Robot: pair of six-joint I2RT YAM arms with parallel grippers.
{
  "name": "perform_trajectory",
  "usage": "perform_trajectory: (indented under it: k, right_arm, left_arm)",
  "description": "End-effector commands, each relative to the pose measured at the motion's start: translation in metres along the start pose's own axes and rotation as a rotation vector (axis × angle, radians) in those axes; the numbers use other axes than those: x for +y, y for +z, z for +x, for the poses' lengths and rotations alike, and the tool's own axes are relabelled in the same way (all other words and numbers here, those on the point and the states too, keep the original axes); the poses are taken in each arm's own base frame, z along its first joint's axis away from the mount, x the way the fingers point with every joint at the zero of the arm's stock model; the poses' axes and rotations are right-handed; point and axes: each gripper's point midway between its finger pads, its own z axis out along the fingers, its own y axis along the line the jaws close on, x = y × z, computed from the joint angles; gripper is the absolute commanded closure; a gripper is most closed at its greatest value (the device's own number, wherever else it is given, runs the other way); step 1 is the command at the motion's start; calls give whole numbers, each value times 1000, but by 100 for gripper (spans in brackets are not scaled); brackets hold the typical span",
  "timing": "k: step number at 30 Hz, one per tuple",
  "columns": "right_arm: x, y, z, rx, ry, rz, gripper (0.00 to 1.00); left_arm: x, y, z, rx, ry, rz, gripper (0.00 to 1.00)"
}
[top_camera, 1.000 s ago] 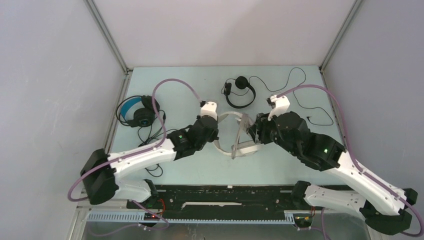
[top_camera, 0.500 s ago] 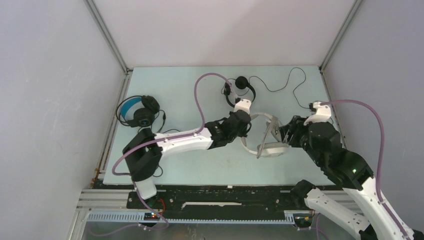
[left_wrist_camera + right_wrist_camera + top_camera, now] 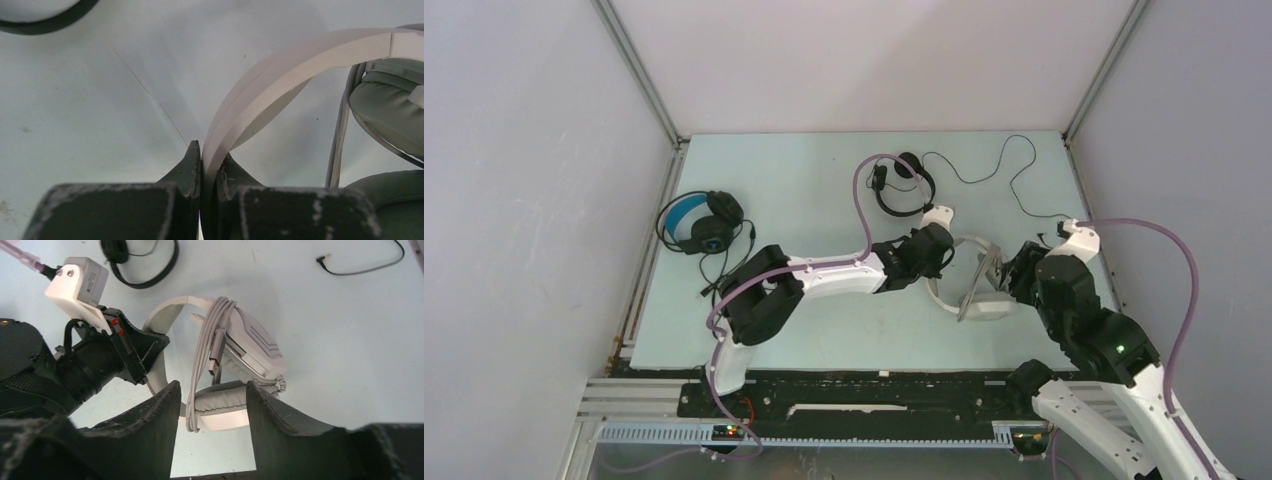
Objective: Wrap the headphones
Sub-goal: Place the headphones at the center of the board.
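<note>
The white headphones (image 3: 972, 288) lie right of the table's middle, their grey cable (image 3: 212, 335) looped in a bundle round the ear cups. My left gripper (image 3: 938, 264) is shut on the white headband (image 3: 280, 70), pinched thin between its jaws (image 3: 207, 152). From the right, my right gripper (image 3: 211, 390) faces the grey ear cushion (image 3: 225, 400); it is open, and a gap shows only on the left, by the cable. The small black headphones (image 3: 904, 185) lie behind, with their cable trailing right. At the far left sit the black headphones with blue lining (image 3: 699, 222).
The thin black cable (image 3: 1004, 165) of the small headset snakes over the back right of the table, its plug (image 3: 322, 260) near my right arm. Metal frame posts and grey walls close in the left, right and back edges.
Both arms have carried the white headphones to the right. The left arm has stretched out across the table, and the right gripper's jaws have opened a little wider.
</note>
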Motion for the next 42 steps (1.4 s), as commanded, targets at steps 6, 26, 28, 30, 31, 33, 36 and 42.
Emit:
perform_trajectory:
  k: [6,26,28,30,31,33,36,42]
  right_arm:
    - [2,42,-1,39,40,37,42]
    - [-20,102,49,255,130,37,51]
    - [-26,104,53,265,137,55,52]
    - [-31,106,57,271,132,76,53]
    - [-34,107,58,276,128,88,54]
    - [-37,108,61,283,120,103,56]
    - [-38,109,64,288,121,103,65]
    - [-43,110,71,302,113,116,74]
  left_arm:
    - [-36,2,-35,-86,-101,111,100]
    - [-44,19,-28,-59,-81,125,100]
    - [-46,21,-27,-56,-81,129,100]
    - [-48,22,-27,-53,-80,135,100]
    - [-49,23,-28,-54,-81,139,100]
    - [-51,24,-28,-51,-80,144,100]
    - [-53,27,-28,-47,-75,148,98]
    - [-59,26,-30,-41,-77,173,89]
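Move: Already in the left fingers by its band, the white headphones have their middle about 7 cm to that hand's right and 2 cm back; the bare board spot they are lowered to lies some 10 cm right, 2 cm back and 9 cm below. From the right hand, their middle is about 8 cm ahead, 1 cm left and 9 cm below; the small black headset is 32 cm ahead, 14 cm left, and a black jack plug 22 cm ahead, 17 cm right, both roughly 17 cm below. Lowering the headphones about 5 cm towards the board, the left hand keeps its pinch on the band and late on eases nearly 3 cm right. The right hand sinks some 12 cm and reaches 5 to 6 cm forward, mostly early, tipping about 20 degrees further down over the wrapped cable; its fingers narrow by about half around the cable's plug, contact not clear. ##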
